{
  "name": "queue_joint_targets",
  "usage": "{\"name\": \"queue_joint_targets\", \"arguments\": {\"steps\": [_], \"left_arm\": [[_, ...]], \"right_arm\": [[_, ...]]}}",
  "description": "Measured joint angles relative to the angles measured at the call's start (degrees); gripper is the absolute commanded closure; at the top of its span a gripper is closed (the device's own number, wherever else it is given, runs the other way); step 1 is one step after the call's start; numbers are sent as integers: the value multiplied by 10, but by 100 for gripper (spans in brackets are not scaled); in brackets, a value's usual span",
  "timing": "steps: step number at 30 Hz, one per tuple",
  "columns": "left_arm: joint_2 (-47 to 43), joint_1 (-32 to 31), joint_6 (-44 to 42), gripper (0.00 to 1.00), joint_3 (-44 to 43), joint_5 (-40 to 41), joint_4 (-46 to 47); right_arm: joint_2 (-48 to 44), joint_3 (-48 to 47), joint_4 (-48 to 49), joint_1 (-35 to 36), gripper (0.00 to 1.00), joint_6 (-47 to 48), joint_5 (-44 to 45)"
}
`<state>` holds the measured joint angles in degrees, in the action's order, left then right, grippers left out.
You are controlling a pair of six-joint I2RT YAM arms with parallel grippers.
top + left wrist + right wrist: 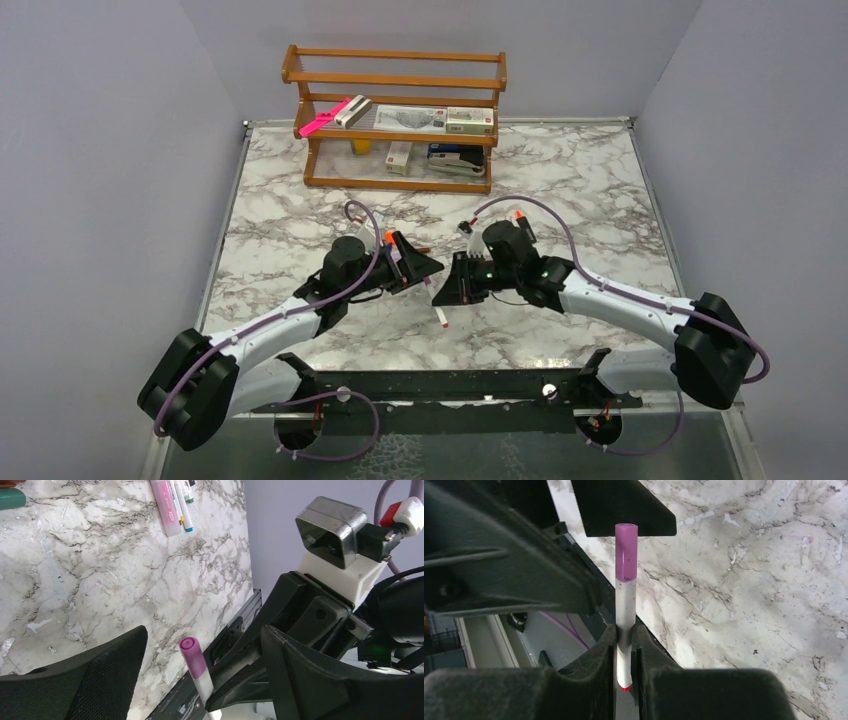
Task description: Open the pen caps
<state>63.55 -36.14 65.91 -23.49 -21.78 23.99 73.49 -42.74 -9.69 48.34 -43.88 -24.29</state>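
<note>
A slim white-barrelled pen (625, 605) with a lilac-pink pen cap (626, 552) stands between the two arms over the marble table (560, 180). My right gripper (625, 635) is shut on the white barrel low down, with the red end poking out below the pads. My left gripper (200, 675) is open. Its two black fingers (80, 680) stand wide on either side of the cap (192, 655) without touching it. In the top view both grippers (415, 265) (462, 282) meet mid-table, and the pen's red-tipped end (441, 316) hangs below them.
More markers with blue and green caps (186, 510) and a pink highlighter (166, 507) lie together on the marble. A teal object (10, 499) lies apart. A wooden rack (400, 120) with small boxes and a long pink item (325, 118) stands at the back.
</note>
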Motion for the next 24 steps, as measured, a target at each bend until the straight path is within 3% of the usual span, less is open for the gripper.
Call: {"name": "queue_joint_targets", "arguments": {"steps": [24], "left_arm": [[2,-11,26,63,16,18,33]], "right_arm": [[-20,4,20,0,99,-30,13]]}}
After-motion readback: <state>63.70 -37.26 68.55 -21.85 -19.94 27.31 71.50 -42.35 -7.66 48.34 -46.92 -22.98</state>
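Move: The purple pen cap stands upright between the left hand's open fingers, only about 1 cm back from that hand's centre and 1 cm below it. It tops the pen the right hand already grips, some 4 cm ahead, 1 cm to the left and 3 cm above that hand's fingers. From the left hand, a red-brown cap lies on the table about 9 cm ahead, 3 cm left and 15 cm down, and a green cap 2 cm nearer than that one. The purple cap is being enclosed: the left hand stays essentially in place, turning barely at all, while its fingers close steadily from nearly wide open to a little under half, one on either side of the cap. The right hand keeps its grip on the white body and lifts the pen roughly 1.5 cm, most of it early, bringing the cap up into the narrowing gap. ##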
